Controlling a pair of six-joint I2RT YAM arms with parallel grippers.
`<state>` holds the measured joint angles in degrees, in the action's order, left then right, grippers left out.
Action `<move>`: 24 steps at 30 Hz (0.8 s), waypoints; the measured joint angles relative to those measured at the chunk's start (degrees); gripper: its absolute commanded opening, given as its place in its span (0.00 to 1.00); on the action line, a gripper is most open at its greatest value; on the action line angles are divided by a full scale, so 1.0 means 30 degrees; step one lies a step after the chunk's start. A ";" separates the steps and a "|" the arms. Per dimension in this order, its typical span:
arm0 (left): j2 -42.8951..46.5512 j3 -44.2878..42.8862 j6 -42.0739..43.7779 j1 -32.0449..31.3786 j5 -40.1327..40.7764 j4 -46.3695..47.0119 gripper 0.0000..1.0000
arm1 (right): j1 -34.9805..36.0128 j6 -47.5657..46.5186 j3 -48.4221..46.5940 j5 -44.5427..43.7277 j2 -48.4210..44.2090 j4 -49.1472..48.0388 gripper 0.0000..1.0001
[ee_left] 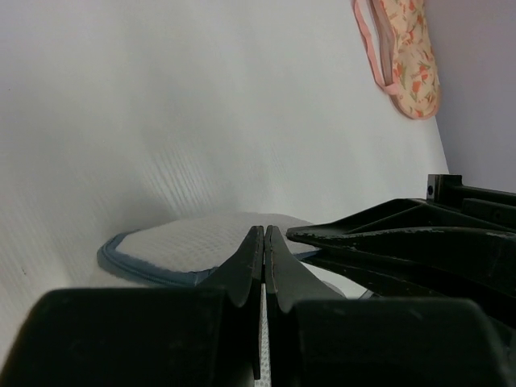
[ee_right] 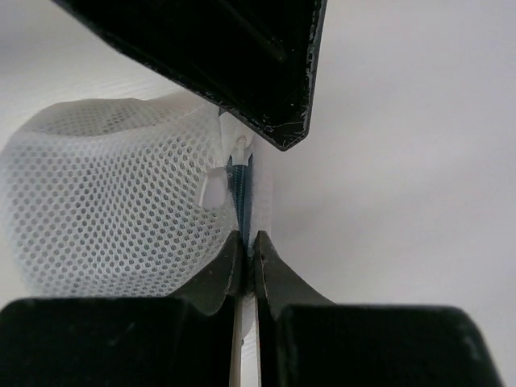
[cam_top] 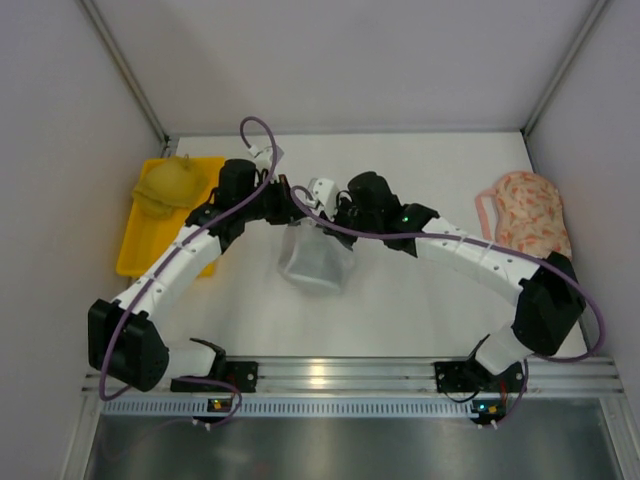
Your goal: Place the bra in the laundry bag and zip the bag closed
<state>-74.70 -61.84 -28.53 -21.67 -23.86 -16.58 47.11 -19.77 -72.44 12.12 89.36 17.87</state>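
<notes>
The laundry bag [cam_top: 315, 262], white see-through mesh with a blue-grey zipper rim, hangs between the two grippers at the table's middle. My left gripper [cam_top: 288, 202] is shut at the bag's top edge, and a strip of mesh shows between its jaws [ee_left: 264, 230]. One round half of the bag [ee_left: 193, 242] lies just beyond those tips. My right gripper [cam_top: 322, 196] faces it from the right and is shut on the zipper rim [ee_right: 239, 187], with the mesh dome [ee_right: 105, 201] bulging to its left [ee_right: 247, 235]. The black bra is not visible in any view.
A yellow tray [cam_top: 140, 245] at the left holds a mustard-yellow bra [cam_top: 172, 185]. A pink floral bra [cam_top: 525, 212] lies against the right wall, also seen in the left wrist view [ee_left: 411, 56]. Walls close in the table on three sides.
</notes>
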 measured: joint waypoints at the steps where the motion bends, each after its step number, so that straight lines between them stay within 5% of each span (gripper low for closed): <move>1: -0.0058 0.0000 -0.0007 0.0029 -0.0233 -0.0022 0.00 | -0.0007 -0.0182 0.0306 0.0036 -0.0357 -0.0109 0.00; 9: -0.0357 -0.0066 -0.0015 0.0685 -0.1858 -0.0007 0.00 | -0.0204 -0.1166 0.1530 0.0291 -0.1843 -0.0882 0.00; 13: -0.0845 -0.0648 0.0488 0.1049 -0.2412 0.0015 0.39 | -0.0474 -0.1377 0.1515 0.0321 -0.1967 -0.0379 0.00; 17: -0.0984 -0.1377 0.1115 0.1967 -0.1902 0.0029 0.98 | -0.1239 -0.1559 0.1501 0.0175 -0.1989 0.0809 0.00; 24: -0.0976 -0.3162 0.2157 0.2215 -0.1588 -0.0634 0.98 | -0.4029 -0.2900 -0.1355 0.0036 -0.1231 0.2681 0.00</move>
<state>-77.62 -71.33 -22.06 -15.03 -28.62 -18.48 35.03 -28.47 -76.51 12.23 85.67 25.91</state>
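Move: Hanging between the two nearly touching grippers, the laundry bag has its middle about 4 cm back, 1 cm left and 8 cm below the right hand, which grips its zip edge. From the left hand, shut on the zip's end, the bag's middle is some 5 cm back, 5 cm right and 11 cm down. The yellow bin lies about 29 cm to the left hand's left, roughly 3 cm farther out and 18 cm lower. Keeping its pinch on the bag's zip edge, the right hand eases up a little, then draws right about 8 cm, dipping slightly before it sweeps forward some 5 cm and rises. The left hand first stays put against this pull, then opens wide, lets go of the zip end and backs off upward, forward and left. ##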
